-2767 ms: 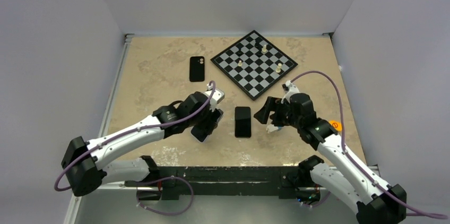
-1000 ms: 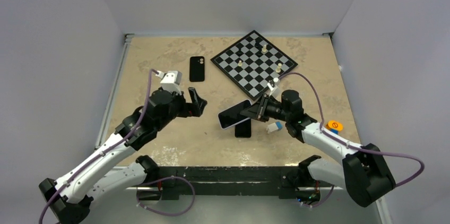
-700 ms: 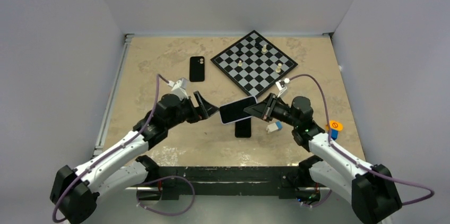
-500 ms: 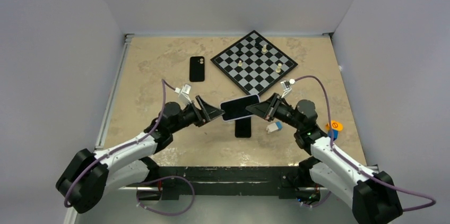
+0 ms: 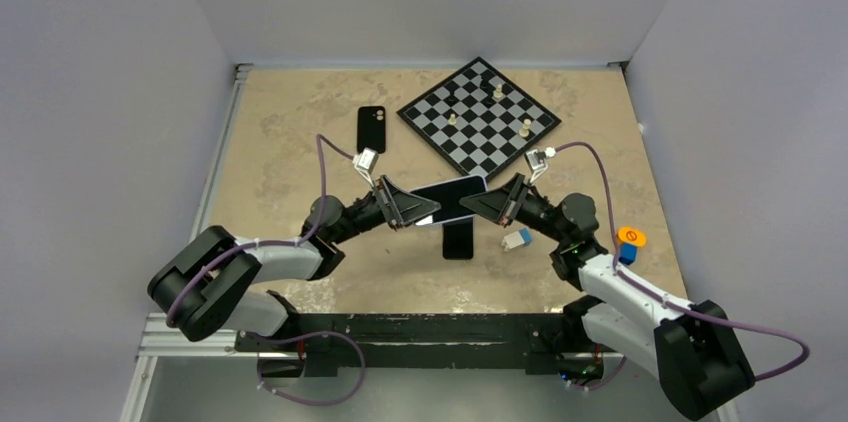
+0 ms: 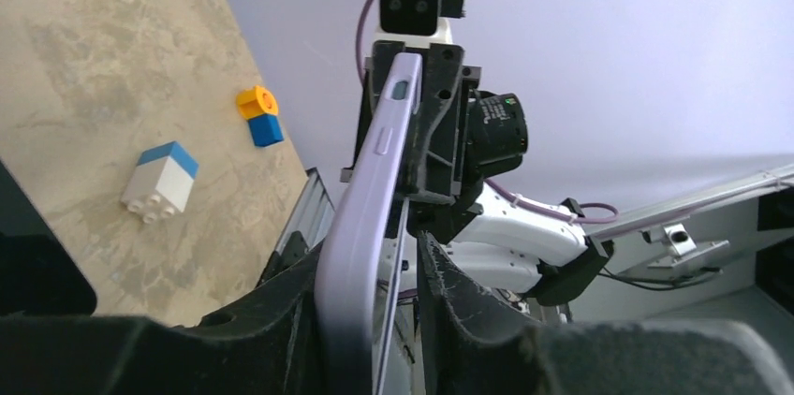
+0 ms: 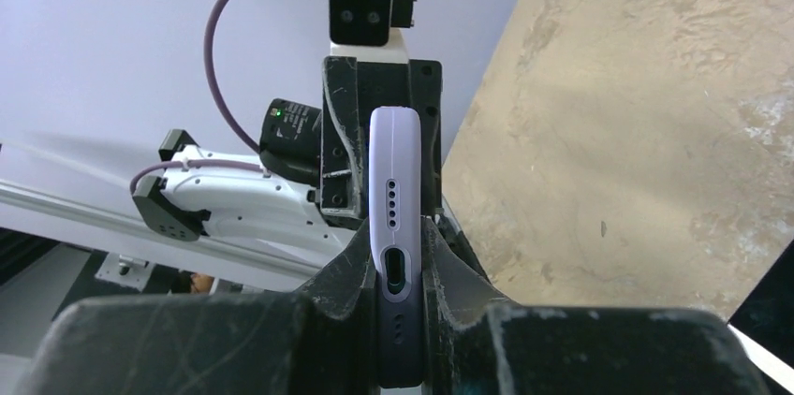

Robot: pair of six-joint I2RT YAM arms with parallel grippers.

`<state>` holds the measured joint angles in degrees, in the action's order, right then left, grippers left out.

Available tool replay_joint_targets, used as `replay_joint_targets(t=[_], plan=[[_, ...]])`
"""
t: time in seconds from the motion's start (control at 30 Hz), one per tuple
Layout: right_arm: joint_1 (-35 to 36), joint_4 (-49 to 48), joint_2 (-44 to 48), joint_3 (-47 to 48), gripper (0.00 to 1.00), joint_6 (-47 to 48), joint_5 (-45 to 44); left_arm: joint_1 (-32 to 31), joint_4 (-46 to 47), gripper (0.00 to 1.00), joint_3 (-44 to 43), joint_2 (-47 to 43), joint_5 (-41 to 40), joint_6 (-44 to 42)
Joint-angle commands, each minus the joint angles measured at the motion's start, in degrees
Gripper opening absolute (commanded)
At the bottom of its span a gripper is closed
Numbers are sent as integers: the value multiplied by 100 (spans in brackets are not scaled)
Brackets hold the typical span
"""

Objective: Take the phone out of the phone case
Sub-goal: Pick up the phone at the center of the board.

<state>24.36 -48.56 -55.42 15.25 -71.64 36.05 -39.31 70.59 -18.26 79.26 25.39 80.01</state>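
Observation:
The phone in its lilac phone case hangs level above the table, between both arms. My right gripper is shut on its right end; in the right wrist view the fingers press both faces of the phone case beside the charging port. My left gripper straddles the left end. In the left wrist view the phone case rests against one finger, and a thin gap shows before the other finger, so my left gripper is open.
A black phone lies flat on the table under the held one. Another black phone-shaped slab lies further back. A chessboard with a few pieces sits at the back right. A white-and-blue block and an orange-and-blue block lie near the right arm.
The left arm swung in from the left and its wide jaws narrowed around the phone's left end. The right arm had taken the cased phone from the left arm and turned it level.

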Motion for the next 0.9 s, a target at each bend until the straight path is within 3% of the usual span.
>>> replay_joint_targets(t=[0.0,0.07,0.1,0.17,0.27,0.37,0.43,0.5,0.6,0.67,0.73,0.87], plan=[[16,-779,114,65,0,-103,130,-36,1097,27,-296,-231,190,-202],[14,-551,82,211,1,155,285,-28,1098,9,-434,-154,381,-185],[15,-266,69,343,17,413,410,-18,1098,1,-483,-110,478,-180],[14,933,106,794,43,1258,605,20,1103,0,-519,-47,644,-197],[12,3050,243,1485,61,2758,614,132,927,0,-611,-127,1136,-461],[10,4584,335,1963,66,3932,364,196,149,0,-891,-289,1898,-925],[9,5364,330,2157,67,4483,120,206,-968,0,-1157,-598,2358,-1622],[9,5935,279,2322,68,4864,-168,212,-2969,0,-1600,-973,2585,-2835],[13,6429,205,2495,68,5270,-208,196,-7176,0,-2667,-1294,2065,-5155],[20,6444,209,2546,68,5422,25,200,-8743,0,-3232,-1192,1875,-6086],[44,6291,210,2545,68,5533,470,202,-9502,0,-3537,-1037,1982,-6579],[394,6224,53,2661,68,5824,1053,189,-9796,0,-3672,-929,2586,-6748]])
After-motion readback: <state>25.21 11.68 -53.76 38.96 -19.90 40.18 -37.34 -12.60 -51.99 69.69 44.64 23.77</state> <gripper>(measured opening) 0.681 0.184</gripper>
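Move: The cased phone is held out by the right gripper, its middle some 4 cm to the left and 1 cm ahead of that gripper, about level. From the left gripper, open around the phone's left end, the middle lies roughly 4 cm right and 2 cm ahead, level. The black phone lies on the table about 15 cm straight below the right gripper, and the white-blue toy block 15 cm to its right, 2 cm nearer the base and just as low. Shut the left gripper on the left end of the cased phone, rising about 2 cm, and only then open the right fingers wide to let go. With the phone in the left grip, draw it back some 3 cm, sink to the starting height, tip the fingertips down and turn clockwise; dip the opened right gripper about 3.5 cm, its fingertips tipping down some 35 degrees. ##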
